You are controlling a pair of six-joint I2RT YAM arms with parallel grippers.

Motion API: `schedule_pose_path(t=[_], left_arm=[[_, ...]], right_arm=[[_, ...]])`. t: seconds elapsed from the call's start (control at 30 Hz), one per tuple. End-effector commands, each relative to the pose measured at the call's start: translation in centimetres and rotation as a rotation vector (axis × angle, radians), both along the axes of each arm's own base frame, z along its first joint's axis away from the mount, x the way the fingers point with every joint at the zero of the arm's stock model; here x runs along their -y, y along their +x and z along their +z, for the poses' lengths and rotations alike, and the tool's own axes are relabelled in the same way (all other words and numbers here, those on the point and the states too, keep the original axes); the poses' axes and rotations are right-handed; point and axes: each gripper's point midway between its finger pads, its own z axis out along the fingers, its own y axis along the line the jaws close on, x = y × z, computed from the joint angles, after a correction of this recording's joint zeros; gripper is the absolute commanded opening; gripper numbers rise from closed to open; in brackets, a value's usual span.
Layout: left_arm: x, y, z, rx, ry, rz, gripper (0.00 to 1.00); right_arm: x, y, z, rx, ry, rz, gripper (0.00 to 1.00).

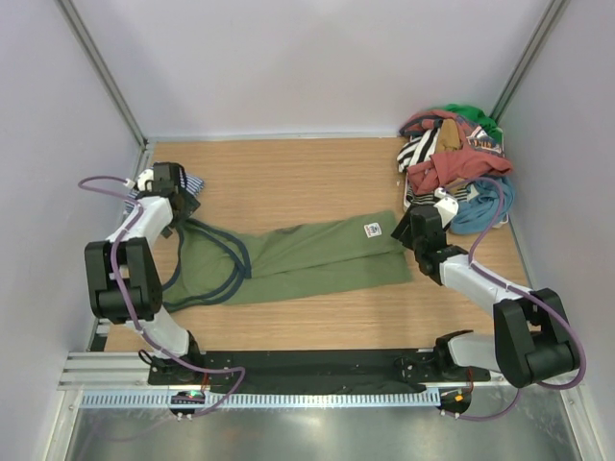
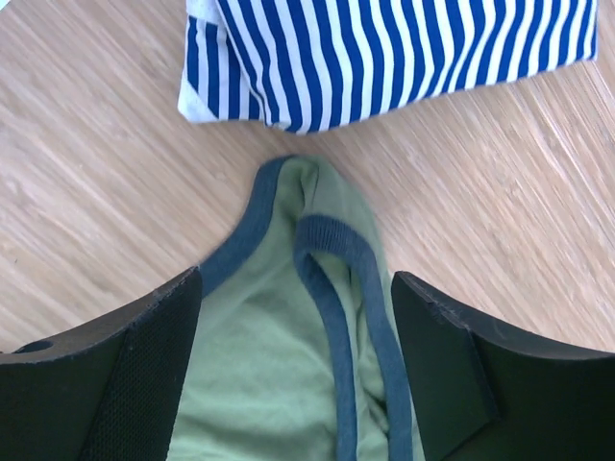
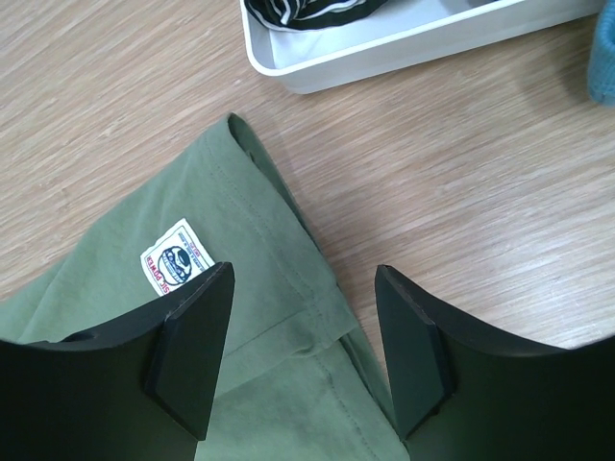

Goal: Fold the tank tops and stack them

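Note:
The olive green tank top (image 1: 307, 259) lies stretched flat across the table, its navy-trimmed straps (image 2: 322, 307) to the left and its hem with a white label (image 3: 176, 261) to the right. My left gripper (image 1: 181, 204) hovers open over the strap ends, with the cloth lying loose between its jaws. The folded navy-and-white striped tank top (image 2: 384, 58) sits just beyond the straps, mostly hidden under the left gripper in the top view. My right gripper (image 1: 405, 233) stands open over the hem corner (image 3: 288, 240), holding nothing.
A pile of mixed clothes (image 1: 452, 158) fills the back right corner, partly in a white tray (image 3: 404, 48). A blue cloth (image 1: 485, 206) hangs off the pile toward the right arm. Walls close the table on the left, right and back.

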Motion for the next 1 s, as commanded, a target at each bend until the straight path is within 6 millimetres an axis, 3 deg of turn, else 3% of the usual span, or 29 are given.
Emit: schedule_pose_path(t=[0.0, 0.1, 0.2, 0.23, 0.3, 0.33, 0.37, 0.53, 0.67, 0.97], left_arm=[[-1.1, 2.1, 0.2, 0.042, 0.003, 0.042, 0.78], [-1.0, 3.0, -1.5, 0.032, -0.025, 0.043, 0.69], [-1.0, 3.5, -2.5, 0.038, -0.069, 0.043, 0.48], [-1.2, 3.7, -2.6, 0.045, -0.074, 0.046, 0.35], [-1.4, 3.3, -2.7, 0.046, -0.073, 0.054, 0.17], [-1.7, 3.2, -2.4, 0.056, -0.071, 0.064, 0.0], [-1.9, 2.5, -2.9, 0.045, -0.067, 0.076, 0.0], [-3.2, 0.3, -1.0, 0.108, -0.05, 0.139, 0.0], [-2.9, -0.8, 0.2, 0.156, -0.058, 0.139, 0.0], [-3.2, -4.5, 2.6, 0.241, -0.014, 0.192, 0.0]], right_arm=[[-0.6, 1.0, 1.2, 0.063, 0.022, 0.009, 0.67], [-0.7, 1.0, 1.1, 0.063, 0.026, 0.014, 0.67], [-0.8, 1.1, 1.2, 0.066, 0.027, 0.018, 0.67], [-0.7, 1.1, 1.1, 0.063, 0.027, 0.014, 0.67], [-0.7, 1.0, 1.2, 0.063, 0.025, 0.015, 0.66], [-0.7, 1.0, 1.2, 0.063, 0.024, 0.014, 0.66], [-0.7, 1.0, 1.2, 0.064, 0.025, 0.013, 0.66], [-0.9, 1.1, 0.9, 0.055, 0.028, 0.021, 0.66], [-1.4, 1.5, 0.7, 0.051, 0.036, 0.043, 0.66], [-3.0, 3.1, -2.3, -0.059, 0.044, 0.094, 0.68]])
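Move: The shoulder strap of the green tank top lies about 2 cm ahead of the left hand, 1 cm to its left and 5 cm below. From the same hand the striped tank top is some 9 cm ahead and 5 cm left, and the neckline curve 8 cm back and 15 cm right. The right hand has the hem edge roughly 2 cm ahead, 2 cm left and 5 cm below, the label 2 cm ahead and 6 cm left, and the clothes bin 15 cm ahead, 14 cm right. Down about 5 cm and slightly forward, the left hand drops onto the strap, shutting its open fingers to pinch the cloth, then draws it back some 6 cm and up 5 cm, away from the striped tank top. The right hand hovers, still open, then sinks about 4 cm, easing left and a little forward, over the hem edge. ##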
